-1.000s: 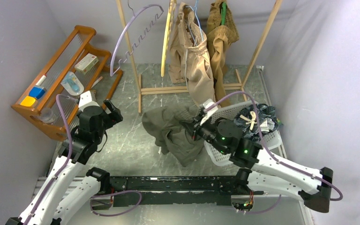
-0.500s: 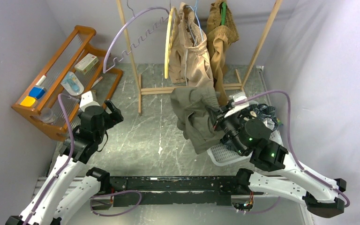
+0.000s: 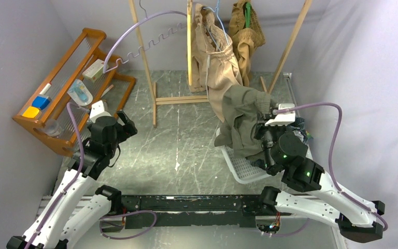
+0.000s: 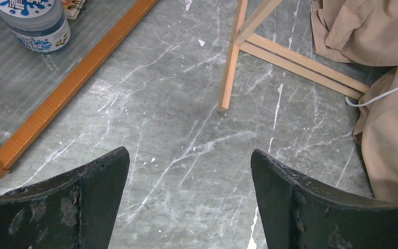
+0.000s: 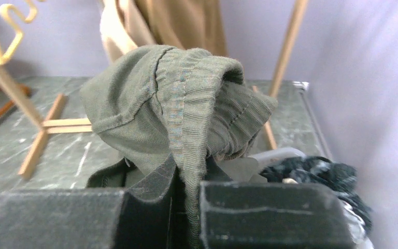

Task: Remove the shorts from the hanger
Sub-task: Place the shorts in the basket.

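Note:
My right gripper point(image 5: 189, 176) is shut on the waistband of the olive green shorts point(image 5: 176, 104). They hang bunched from it above the white basket point(image 3: 241, 168) at the right, as the top view shows the olive shorts point(image 3: 243, 122). Dark navy printed shorts point(image 5: 316, 174) lie in the basket, mostly hidden. Light beige shorts point(image 3: 215, 57) and tan-brown shorts point(image 3: 246, 33) hang on hangers on the wooden rack point(image 3: 145, 62). My left gripper point(image 4: 189, 166) stands open over bare floor at the left, with the beige shorts point(image 4: 388, 140) to its right.
An empty purple hanger point(image 3: 134, 41) and an empty pale yellow hanger point(image 3: 190, 41) hang on the rack. An orange wooden shelf point(image 3: 67, 78) with small items stands at the left wall. The rack's foot bars point(image 4: 290, 57) cross the floor.
My right arm has swung the olive green shorts up and to the right, from mid-floor to above the basket. The yellow hanger has turned edge-on. The left arm has barely moved.

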`<state>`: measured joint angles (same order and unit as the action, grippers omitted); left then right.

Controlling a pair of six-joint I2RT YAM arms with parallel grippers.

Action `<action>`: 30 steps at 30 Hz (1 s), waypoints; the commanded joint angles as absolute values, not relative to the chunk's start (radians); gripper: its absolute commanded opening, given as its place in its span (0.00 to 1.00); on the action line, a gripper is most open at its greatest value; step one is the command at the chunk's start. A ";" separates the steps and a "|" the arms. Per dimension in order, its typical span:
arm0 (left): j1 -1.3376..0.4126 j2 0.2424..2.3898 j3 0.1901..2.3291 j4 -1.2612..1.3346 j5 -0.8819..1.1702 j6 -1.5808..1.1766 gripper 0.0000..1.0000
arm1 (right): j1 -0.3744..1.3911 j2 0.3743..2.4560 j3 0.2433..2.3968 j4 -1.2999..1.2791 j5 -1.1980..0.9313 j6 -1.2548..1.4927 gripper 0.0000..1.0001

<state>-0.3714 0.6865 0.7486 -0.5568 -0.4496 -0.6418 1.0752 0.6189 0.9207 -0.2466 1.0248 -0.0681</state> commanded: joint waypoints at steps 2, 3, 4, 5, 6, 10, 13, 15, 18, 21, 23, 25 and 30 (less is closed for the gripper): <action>-0.374 0.687 0.746 -0.514 -0.452 -0.644 0.91 | 1.075 0.644 0.946 -0.216 1.347 -0.118 0.00; -0.374 0.686 0.747 -0.514 -0.451 -0.644 0.91 | 1.075 0.649 0.947 -0.210 1.383 -0.135 0.00; -0.373 0.687 0.746 -0.512 -0.450 -0.644 0.91 | 1.075 0.648 0.950 -0.211 1.389 -0.137 0.00; -0.373 0.686 0.743 -0.509 -0.449 -0.646 0.91 | 1.075 0.641 0.952 -0.225 1.379 -0.114 0.00; -0.373 0.688 0.740 -0.507 -0.449 -0.647 0.91 | 1.075 0.631 0.951 -0.238 1.372 -0.087 0.00; -0.374 0.695 0.744 -0.513 -0.444 -0.650 0.91 | 1.075 0.578 0.928 -0.238 1.463 -0.004 0.00; -0.373 0.693 0.738 -0.513 -0.446 -0.649 0.91 | 1.075 0.570 0.918 -0.233 1.488 0.013 0.00; -0.373 0.693 0.736 -0.508 -0.441 -0.650 0.91 | 1.075 0.600 0.937 -0.327 1.542 0.090 0.00; -0.373 0.698 0.737 -0.505 -0.433 -0.654 0.91 | 1.075 0.675 1.054 -0.820 1.575 0.698 0.00; -0.373 0.703 0.739 -0.494 -0.427 -0.661 0.91 | 1.069 0.757 1.109 -1.196 1.525 1.111 0.00; -0.374 0.710 0.737 -0.470 -0.410 -0.655 0.91 | 1.035 0.815 1.087 -1.193 1.494 1.128 0.00; -0.372 0.724 0.741 -0.454 -0.402 -0.643 0.90 | 0.971 0.880 1.071 -1.304 1.468 1.319 0.00; -0.373 0.764 0.776 -0.479 -0.382 -0.640 0.90 | 0.790 0.922 0.938 -0.984 1.315 1.029 0.00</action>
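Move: The right hand holds the green shorts high; the basket's middle is about 9 cm to its right, 2 cm ahead and some 31 cm below. The black shorts in it lie 17 cm right, 6 cm ahead and 28 cm below the hand; the hanging beige shorts are about 20 cm ahead and 11 cm left, a little lower. From the left hand the basket is some 54 cm right, 2 cm back, 16 cm below. The right hand, still gripping the green shorts, swings 8 cm right turning clockwise, then sinks 9 cm towards the basket. ##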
